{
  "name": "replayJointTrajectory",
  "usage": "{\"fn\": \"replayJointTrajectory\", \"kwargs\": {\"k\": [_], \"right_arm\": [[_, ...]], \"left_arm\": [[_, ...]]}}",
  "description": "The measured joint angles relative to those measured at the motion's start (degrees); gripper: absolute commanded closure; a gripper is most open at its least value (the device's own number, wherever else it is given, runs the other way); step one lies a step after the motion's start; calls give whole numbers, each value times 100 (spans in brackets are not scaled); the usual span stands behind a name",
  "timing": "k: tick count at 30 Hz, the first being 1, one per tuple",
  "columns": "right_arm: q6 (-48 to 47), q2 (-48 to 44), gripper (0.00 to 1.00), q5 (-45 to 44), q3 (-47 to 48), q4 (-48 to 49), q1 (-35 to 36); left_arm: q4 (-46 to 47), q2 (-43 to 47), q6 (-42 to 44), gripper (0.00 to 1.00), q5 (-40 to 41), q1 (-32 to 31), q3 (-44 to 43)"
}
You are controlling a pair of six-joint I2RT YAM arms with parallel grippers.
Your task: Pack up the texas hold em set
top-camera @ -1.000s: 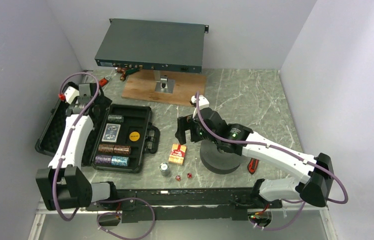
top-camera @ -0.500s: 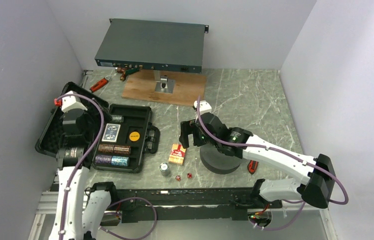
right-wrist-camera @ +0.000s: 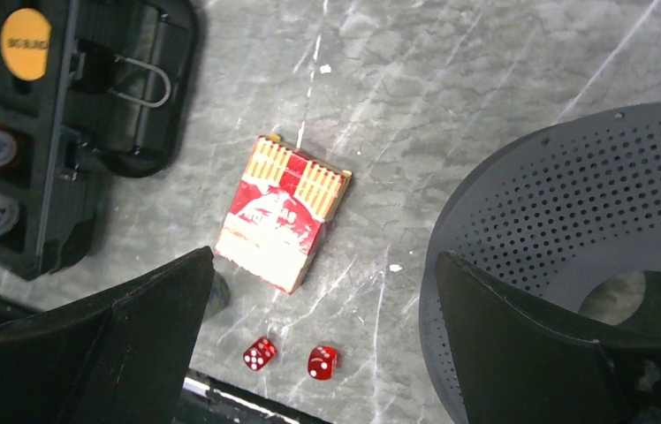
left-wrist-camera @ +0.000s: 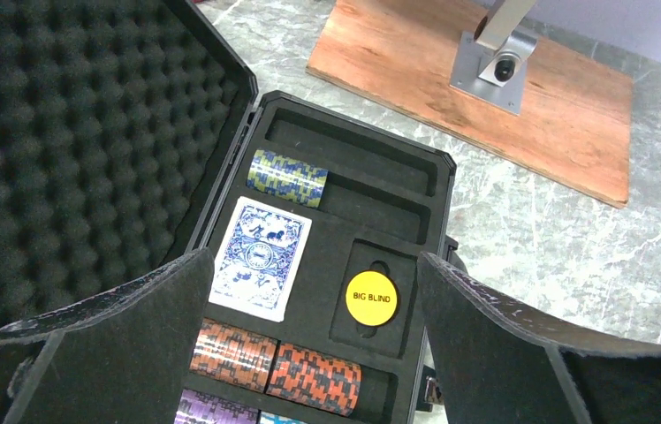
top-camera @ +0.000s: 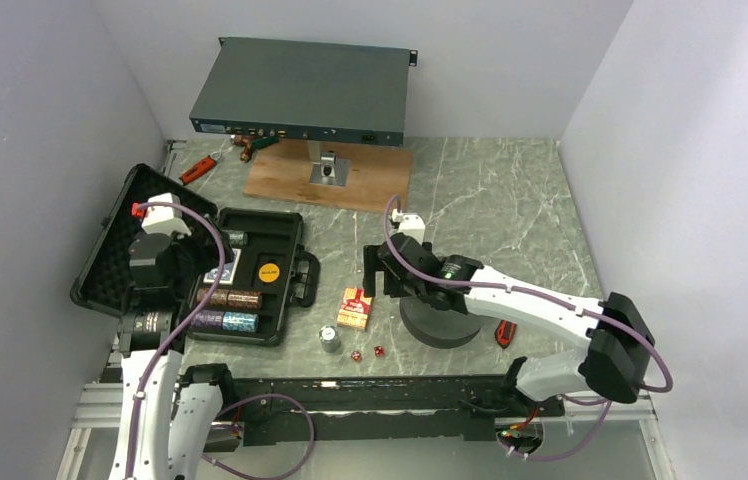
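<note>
The black briefcase [top-camera: 282,232] lies open at the left, its foam-lined lid [top-camera: 110,255] flat on the far left. It holds a blue card deck [left-wrist-camera: 261,256], the yellow disc [left-wrist-camera: 372,297] and chip stacks [left-wrist-camera: 274,362]. My left gripper [left-wrist-camera: 314,261] hovers open and empty above the case [left-wrist-camera: 353,168]. A red card deck box [right-wrist-camera: 281,212] and two red dice [right-wrist-camera: 258,352] lie on the table. A small metal cylinder [top-camera: 330,340] stands near them. My right gripper [right-wrist-camera: 324,261] hangs open and empty above the box and dice.
A thick dark grey foam ring [top-camera: 440,320] sits right beside the right gripper. A flat grey rack-mount box [top-camera: 305,90] stands on a wooden board [top-camera: 330,175] at the back. A red-handled tool [top-camera: 504,332] lies right of the ring; more tools [top-camera: 200,167] lie at the back left.
My left arm has pulled back toward the near edge, with its gripper now over the case's left half. My right gripper has shifted slightly toward the red deck box.
</note>
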State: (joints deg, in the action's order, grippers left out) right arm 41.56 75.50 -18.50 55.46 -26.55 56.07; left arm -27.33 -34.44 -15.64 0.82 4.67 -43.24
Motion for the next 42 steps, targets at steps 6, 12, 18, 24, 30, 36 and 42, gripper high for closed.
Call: {"fn": "replayJointTrajectory", "kwargs": {"k": [6, 12, 18, 24, 30, 36, 42], "right_arm": [[647, 640, 0, -249, 87, -101, 0], [914, 1655, 0, -214, 922, -382, 0], [1001, 2166, 0, -57, 1338, -389, 0], [1014, 2540, 0, 109, 1484, -457, 0], [1106, 2787, 0, 114, 1650, -601, 0], [1381, 3064, 0, 101, 1934, -903, 2], [1718, 3263, 0, 103, 2002, -1128, 44]], "left_arm": [[-11, 245, 57, 9, 55, -101, 0], [-35, 304, 101, 9, 74, -273, -4], [-55, 310, 118, 9, 149, -396, -7], [-125, 315, 122, 9, 249, -514, -7], [-146, 350, 140, 9, 361, -667, -7], [-188, 363, 144, 8, 522, -772, -7], [-273, 396, 164, 5, 678, -1019, -22]]}}
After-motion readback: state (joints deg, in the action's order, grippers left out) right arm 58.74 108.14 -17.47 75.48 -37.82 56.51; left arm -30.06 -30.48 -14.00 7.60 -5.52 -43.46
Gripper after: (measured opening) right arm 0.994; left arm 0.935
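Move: The Texas Hold'em card box lies about 6 cm to my right hand's left, only 1 cm or so back, and some 13 cm below. The chip stack stands about 8 cm back and 11 cm left of that hand, the nearer die roughly 11 cm back and 5 cm left, and the perforated disc's centre about 13 cm to its right, level with it. From my left hand the card box is roughly 30 cm right, 5 cm back and 22 cm down. I lower my open right hand about 10 cm towards the card box, swinging some 5 cm left during the early part of the descent and easing slightly forward. The fingers tip about 20 degrees further down while the hand turns a little clockwise, lining the open jaws up either side of the box without closing. My empty left hand drifts a couple of centimetres right and slightly back above the case. ##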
